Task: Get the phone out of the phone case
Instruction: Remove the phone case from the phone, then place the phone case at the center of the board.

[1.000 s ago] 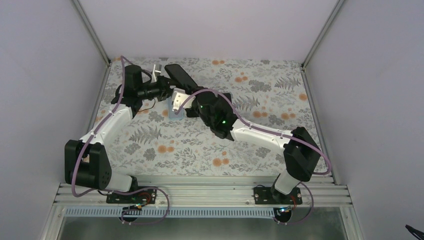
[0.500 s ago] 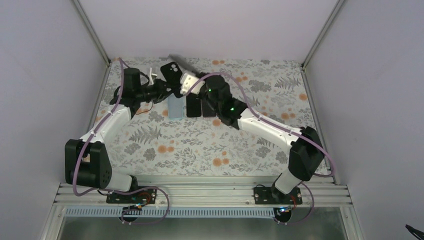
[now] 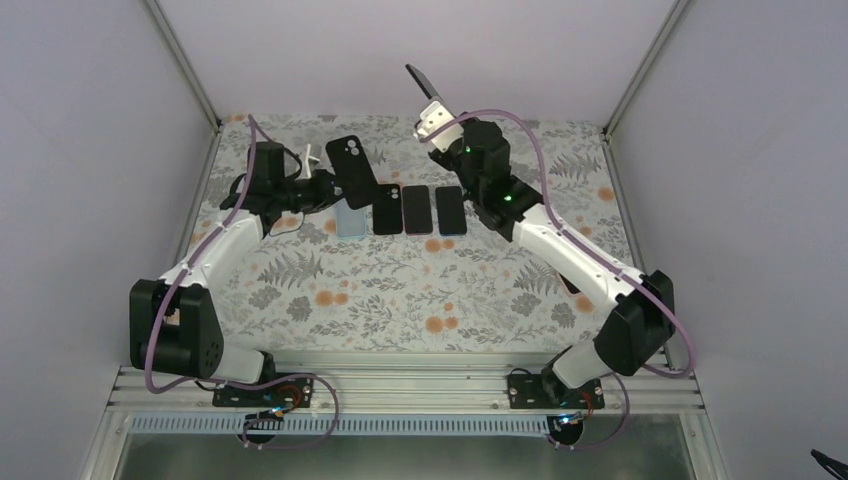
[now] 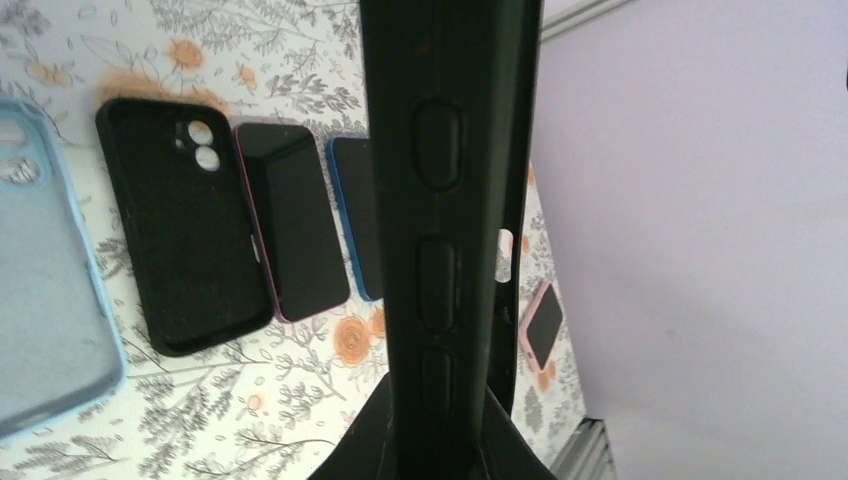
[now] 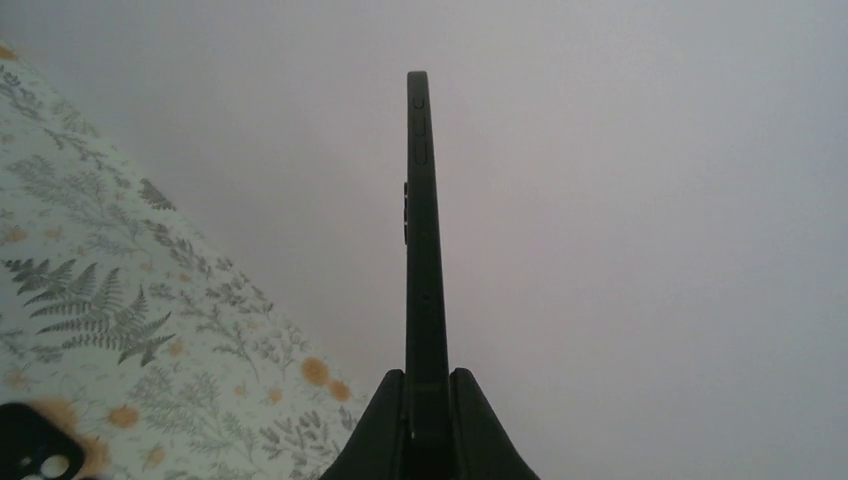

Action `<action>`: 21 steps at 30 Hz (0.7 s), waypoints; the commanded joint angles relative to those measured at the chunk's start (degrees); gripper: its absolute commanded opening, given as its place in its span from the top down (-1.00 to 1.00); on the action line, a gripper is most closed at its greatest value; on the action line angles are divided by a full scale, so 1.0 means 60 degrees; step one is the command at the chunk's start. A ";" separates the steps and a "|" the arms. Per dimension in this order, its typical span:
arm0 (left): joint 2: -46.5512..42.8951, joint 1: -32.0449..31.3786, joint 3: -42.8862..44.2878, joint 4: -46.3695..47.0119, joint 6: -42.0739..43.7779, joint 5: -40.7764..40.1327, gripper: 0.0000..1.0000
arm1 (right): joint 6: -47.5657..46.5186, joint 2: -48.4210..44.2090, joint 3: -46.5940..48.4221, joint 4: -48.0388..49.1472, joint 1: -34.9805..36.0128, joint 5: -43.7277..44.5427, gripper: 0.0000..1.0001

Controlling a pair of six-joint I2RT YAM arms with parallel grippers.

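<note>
In the top view my left gripper (image 3: 325, 186) is shut on the black phone case (image 3: 358, 172), held above the mat at the back left with its camera cut-out facing up. The left wrist view shows that case (image 4: 450, 200) edge-on between my fingers (image 4: 440, 420). My right gripper (image 3: 436, 116) is raised at the back centre, shut on the slim black phone (image 3: 420, 80), which is apart from the case. Seen from the right wrist, the phone (image 5: 425, 250) stands edge-on against the wall, pinched at its lower end by my right gripper (image 5: 427, 385).
A row lies on the floral mat: a light blue case (image 3: 349, 221), an empty black case (image 3: 387, 210), and two dark phones (image 3: 416, 210) (image 3: 450, 210). A pink-cased phone (image 4: 543, 325) lies further right. Grey walls close in the back and sides.
My right gripper pulled the phone away from the case and swung up and to the right, toward the back wall. The left gripper kept the case, which tilted flatter.
</note>
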 commanded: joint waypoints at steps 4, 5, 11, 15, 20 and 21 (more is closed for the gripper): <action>-0.0349 0.0406 0.0808 -0.1484 0.3748 -0.0146 0.95 | 0.1045 -0.1380 -0.0609 -0.0663 -0.0531 -0.0631 0.92; -0.0313 0.0578 0.0861 -0.1709 0.4123 0.0038 0.95 | 0.1170 -0.1517 -0.0670 -0.0801 -0.0596 -0.0707 0.92; 0.0171 0.2176 0.0712 -0.2699 0.5673 0.0846 0.95 | 0.1659 -0.2113 -0.0929 -0.1454 -0.0942 -0.0984 0.92; 0.1004 0.3136 0.0741 -0.3341 0.6262 0.0767 0.95 | 0.1776 -0.2292 -0.1056 -0.1575 -0.1060 -0.1057 0.92; 0.2079 0.3478 0.0970 -0.4271 0.7446 0.0357 0.95 | 0.1926 -0.2295 -0.1069 -0.1648 -0.1155 -0.1203 0.92; 0.2212 0.3494 0.0919 -0.4291 0.7500 0.0202 0.95 | 0.1954 -0.2302 -0.1091 -0.1664 -0.1165 -0.1223 0.92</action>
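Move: My left hand still grips the empty black phone case; the bare table left of the light blue case is about 9 cm to its left, 7 cm ahead and 21 cm down. The light blue case lies 7 cm ahead with no sideways offset, and the black case on the table 8 cm ahead and 10 cm right. For my right hand, holding the freed phone, the clear patch is 12 cm right, 1 cm ahead and 37 cm down; the blue phone is 3 cm right, 1 cm ahead. With the case still pinched by its side, I swing my left hand about 13 cm left, lifting a touch first and then sinking some 8 cm, out from above the light blue case towards the bare table beside it, fingers tipping about 15 degrees further down. My right hand keeps the phone raised and draws it about 6 cm right and 3 cm back, slowing to a near stop. ##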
